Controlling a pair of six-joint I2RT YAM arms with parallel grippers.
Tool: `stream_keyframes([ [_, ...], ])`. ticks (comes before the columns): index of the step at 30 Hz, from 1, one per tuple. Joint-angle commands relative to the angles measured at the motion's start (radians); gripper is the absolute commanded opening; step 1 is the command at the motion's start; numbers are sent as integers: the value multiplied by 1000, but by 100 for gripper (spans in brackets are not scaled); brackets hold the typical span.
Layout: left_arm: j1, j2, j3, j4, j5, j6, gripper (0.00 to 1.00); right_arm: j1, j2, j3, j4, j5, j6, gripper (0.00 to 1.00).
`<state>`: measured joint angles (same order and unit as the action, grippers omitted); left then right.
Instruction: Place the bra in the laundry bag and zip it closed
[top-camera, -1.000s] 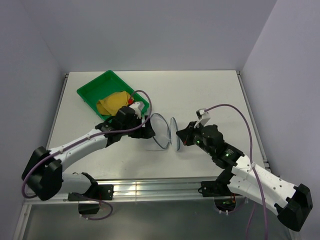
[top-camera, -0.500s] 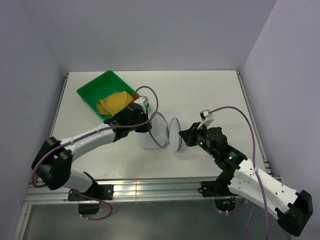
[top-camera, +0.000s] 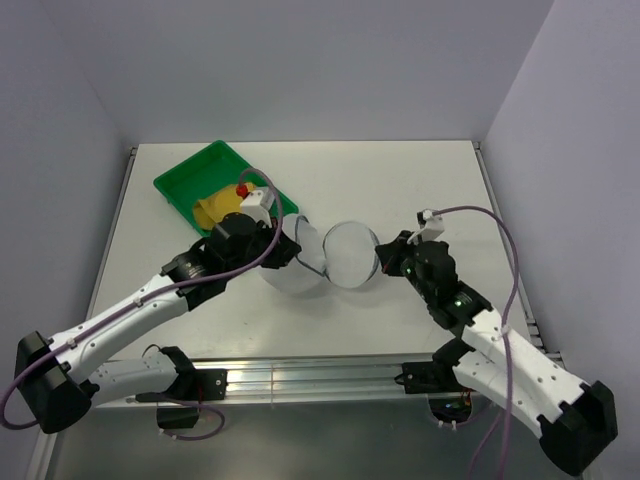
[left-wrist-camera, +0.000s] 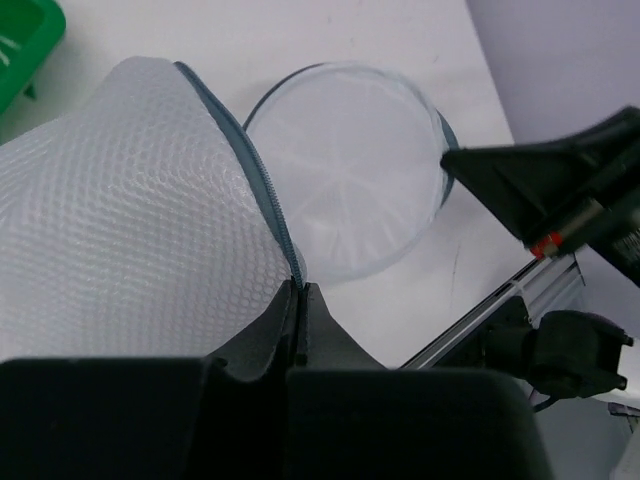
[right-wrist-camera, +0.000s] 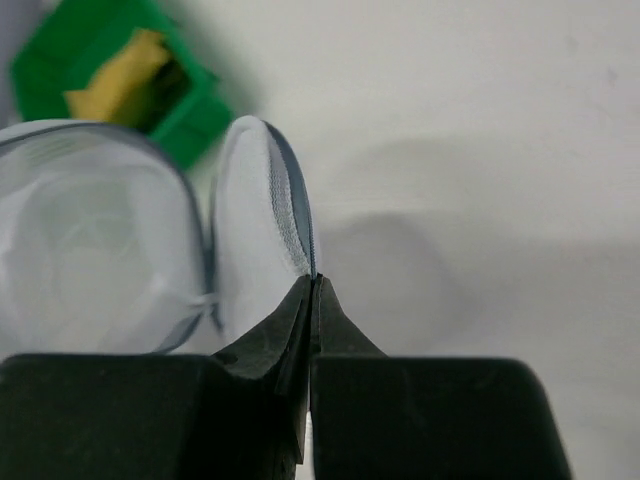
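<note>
The white mesh laundry bag (top-camera: 300, 262) lies open mid-table, its round lid (top-camera: 349, 255) folded out to the right. My left gripper (top-camera: 285, 250) is shut on the bag's dark zipper rim (left-wrist-camera: 262, 190); the mesh body (left-wrist-camera: 120, 220) fills the left of the left wrist view. My right gripper (top-camera: 385, 262) is shut on the edge of the lid (right-wrist-camera: 268, 215), pinching the zipper tape. The mustard-yellow bra (top-camera: 218, 205) lies in the green tray (top-camera: 190, 170), partly hidden by my left arm; it also shows in the right wrist view (right-wrist-camera: 120, 75).
The green tray stands at the back left of the table, also in the right wrist view (right-wrist-camera: 70, 40). The table's near edge has a metal rail (top-camera: 320, 375). White walls enclose the back and sides.
Both grippers have pulled the bag open: the lid has swung flat and to the right, the right gripper moved right, and the left gripper shifted slightly back with the rim.
</note>
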<state>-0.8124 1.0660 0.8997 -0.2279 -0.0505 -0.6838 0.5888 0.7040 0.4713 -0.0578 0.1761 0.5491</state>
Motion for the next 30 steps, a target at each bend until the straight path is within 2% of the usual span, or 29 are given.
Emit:
stream_keyframes([
  [1, -16, 8, 27, 15, 20, -26, 0, -106, 78, -7, -14, -64, 6, 0],
  [5, -57, 14, 76, -10, -3, -8, 0, -98, -111, 67, -86, -203, -23, 0],
  [8, -57, 11, -2, -16, -66, -2, 0, -96, -227, 144, -144, -358, -40, 0],
  [11, -60, 9, -146, 27, -83, -19, 0, -95, -232, 232, -189, -492, -12, 0],
  [12, -60, 5, -168, 38, -80, -28, 0, -95, -224, 242, -186, -594, -2, 0],
  [16, -74, -52, -252, 62, -124, -65, 0, -92, -195, 211, -85, -749, 94, 0],
  [18, -79, -112, -281, 68, -127, -80, 0, -89, -190, 192, -160, -680, 63, 0],
  [19, -80, -127, -289, 70, -120, -86, 0, -90, -195, 169, -180, -543, 49, 0],
  [23, -93, -161, -312, 90, -81, -117, 0, -96, -132, 3, -195, -315, 40, 0],
  [25, -99, -149, -321, 101, -77, -122, 0, -95, -101, -37, -172, -276, 60, 0],
  [30, -113, -110, -282, 117, -69, -100, 0, -93, -175, -56, -117, -351, 71, 0],
])
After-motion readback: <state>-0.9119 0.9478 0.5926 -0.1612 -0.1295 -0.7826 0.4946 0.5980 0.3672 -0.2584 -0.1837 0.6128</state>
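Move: Both hands already hold the laundry bag by its rim, about 20 cm apart, with its middle some 8 cm right of the left hand and 7 cm lower. From the left hand, the bra lies in the green bin about 27 cm ahead, 20 cm left and 20 cm down, the bin's middle almost the same. The bag's middle is roughly 12 cm left of the right hand, level fore and aft and 3 cm lower; the bra is about 26 cm ahead of that hand, 39 cm left and 14 cm down. With fingers still shut on the two rims, both hands shake the laundry bag: after a short dip the right hand whips it up to about 15 cm above its start while drawing back and turning counter-clockwise, then throws it down again some 20 cm, fingers tipping downward. The left hand sinks about 11 cm as it draws back from the bin, then rises slightly. ##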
